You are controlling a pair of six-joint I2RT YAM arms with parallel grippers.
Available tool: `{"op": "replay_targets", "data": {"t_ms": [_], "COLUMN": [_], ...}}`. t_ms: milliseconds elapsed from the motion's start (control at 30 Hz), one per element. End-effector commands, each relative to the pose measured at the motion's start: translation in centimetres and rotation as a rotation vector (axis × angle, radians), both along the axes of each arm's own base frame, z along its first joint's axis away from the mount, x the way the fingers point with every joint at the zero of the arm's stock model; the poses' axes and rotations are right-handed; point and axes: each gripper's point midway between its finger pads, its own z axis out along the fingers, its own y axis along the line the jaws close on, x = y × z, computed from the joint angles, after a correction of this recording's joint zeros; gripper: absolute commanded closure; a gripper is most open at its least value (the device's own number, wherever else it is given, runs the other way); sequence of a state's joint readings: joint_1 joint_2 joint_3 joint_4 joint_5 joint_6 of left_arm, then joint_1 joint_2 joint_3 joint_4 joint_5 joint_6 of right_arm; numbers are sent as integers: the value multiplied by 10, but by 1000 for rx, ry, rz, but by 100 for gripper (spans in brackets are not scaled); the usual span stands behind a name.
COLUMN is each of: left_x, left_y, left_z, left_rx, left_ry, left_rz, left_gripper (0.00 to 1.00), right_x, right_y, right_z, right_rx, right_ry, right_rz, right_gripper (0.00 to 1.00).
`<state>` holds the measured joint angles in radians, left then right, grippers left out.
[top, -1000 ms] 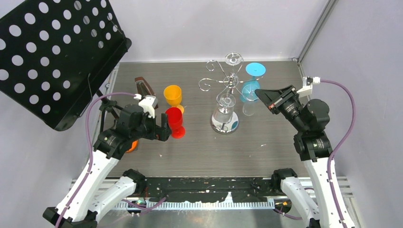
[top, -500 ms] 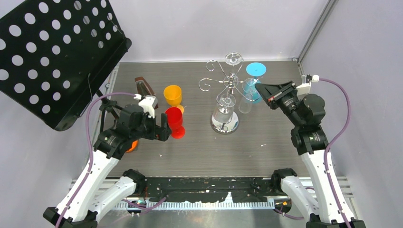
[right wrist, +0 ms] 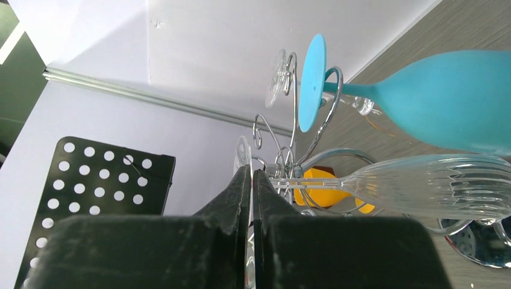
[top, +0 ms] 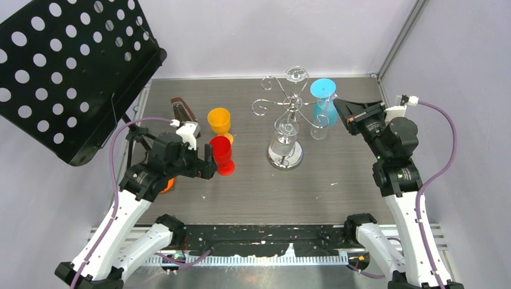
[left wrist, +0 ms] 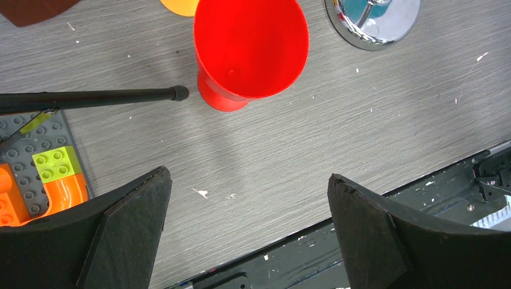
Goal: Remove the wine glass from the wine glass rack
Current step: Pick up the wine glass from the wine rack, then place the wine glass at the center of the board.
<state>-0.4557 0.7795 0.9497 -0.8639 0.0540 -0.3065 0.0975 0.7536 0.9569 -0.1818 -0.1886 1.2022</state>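
The chrome wine glass rack (top: 291, 103) stands at the table's middle back on a round mirrored base (top: 283, 159). A blue wine glass (top: 323, 103) hangs upside down from its right arm, with clear wine glasses (top: 285, 136) hanging beside it. My right gripper (top: 338, 106) is shut, its tip just right of the blue glass, holding a clear wine glass by its foot. In the right wrist view the shut fingertips (right wrist: 252, 172) point at the rack's wires (right wrist: 288, 158), with the blue glass (right wrist: 449, 99) and a clear glass (right wrist: 434, 192) to their right. My left gripper (left wrist: 250, 180) hangs open over bare table, near a red cup (left wrist: 250, 48).
An orange cup (top: 219, 120) stands behind the red cup (top: 222, 153). A brown wedge (top: 182, 110) lies at the back left. A grey plate with toy bricks (left wrist: 42, 171) and a thin black rod (left wrist: 90, 97) lie left of the left gripper. A black perforated stand (top: 66, 72) looms at the left.
My right arm has drawn back to the right and toward the rear, its shut tip now beside the blue glass. The hanging glasses on the right have shifted slightly. The left arm has not moved.
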Motion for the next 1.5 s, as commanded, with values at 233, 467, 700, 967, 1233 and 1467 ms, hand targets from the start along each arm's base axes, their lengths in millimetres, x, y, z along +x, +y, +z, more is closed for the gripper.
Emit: {"op": "replay_targets", "data": {"t_ms": [233,467,700,967,1233,1467], "left_x": [7,7,5,-6,-22,-33], "left_y": [-1,-2,-6,-6,-17,-25], "left_z": [8,9,16,38,52,63], "left_rx": [-15,-20,-54,-88,-179,-250], "left_ry": [-46,-47,-53,-79,-81,-60], "left_rz": [2,0,-1,-21,-74,-101], "left_gripper": [1,1,1,1,1,1], "right_x": [-34,-64,-95,-134,-152,-159], "right_y": [-28,-34,-21,11,41,62], "right_z": [26,26,18,18,-6,-18], "right_rx": [-22,-36,-88,-275,-456,-490], "right_ry": [-83,-106,-135,-205,-237,-268], "right_rz": [-141,-159,-68,165,442,651], "right_gripper": [94,94,94,94,94,94]}}
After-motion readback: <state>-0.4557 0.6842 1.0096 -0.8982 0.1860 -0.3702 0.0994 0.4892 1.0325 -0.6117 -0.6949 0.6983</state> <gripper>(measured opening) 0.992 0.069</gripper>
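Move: My right hand already pinches the clear wine glass by its stem; it hangs upside down, its middle roughly 8 cm below the grip and 1 cm left. The rack's post stands about 12 cm left and 2 cm ahead, its middle 20 cm lower; the cyan glass hangs 5 cm ahead, 4 cm left. From my open left hand, the held glass is about 35 cm right, 8 cm ahead and 10 cm higher, the red goblet 8 cm ahead, 3 cm right and 13 cm below. Keeping the stem pinched, I draw my right hand back about 15 cm, away from the cyan glass, first swinging some 3 cm right and rising 2 cm, then curving left and sinking past the starting height. In that second part I turn the wrist counter-clockwise by roughly 30 degrees and roll its left side down. Late on, my wide-open left hand lifts about 4 cm and eases back. ##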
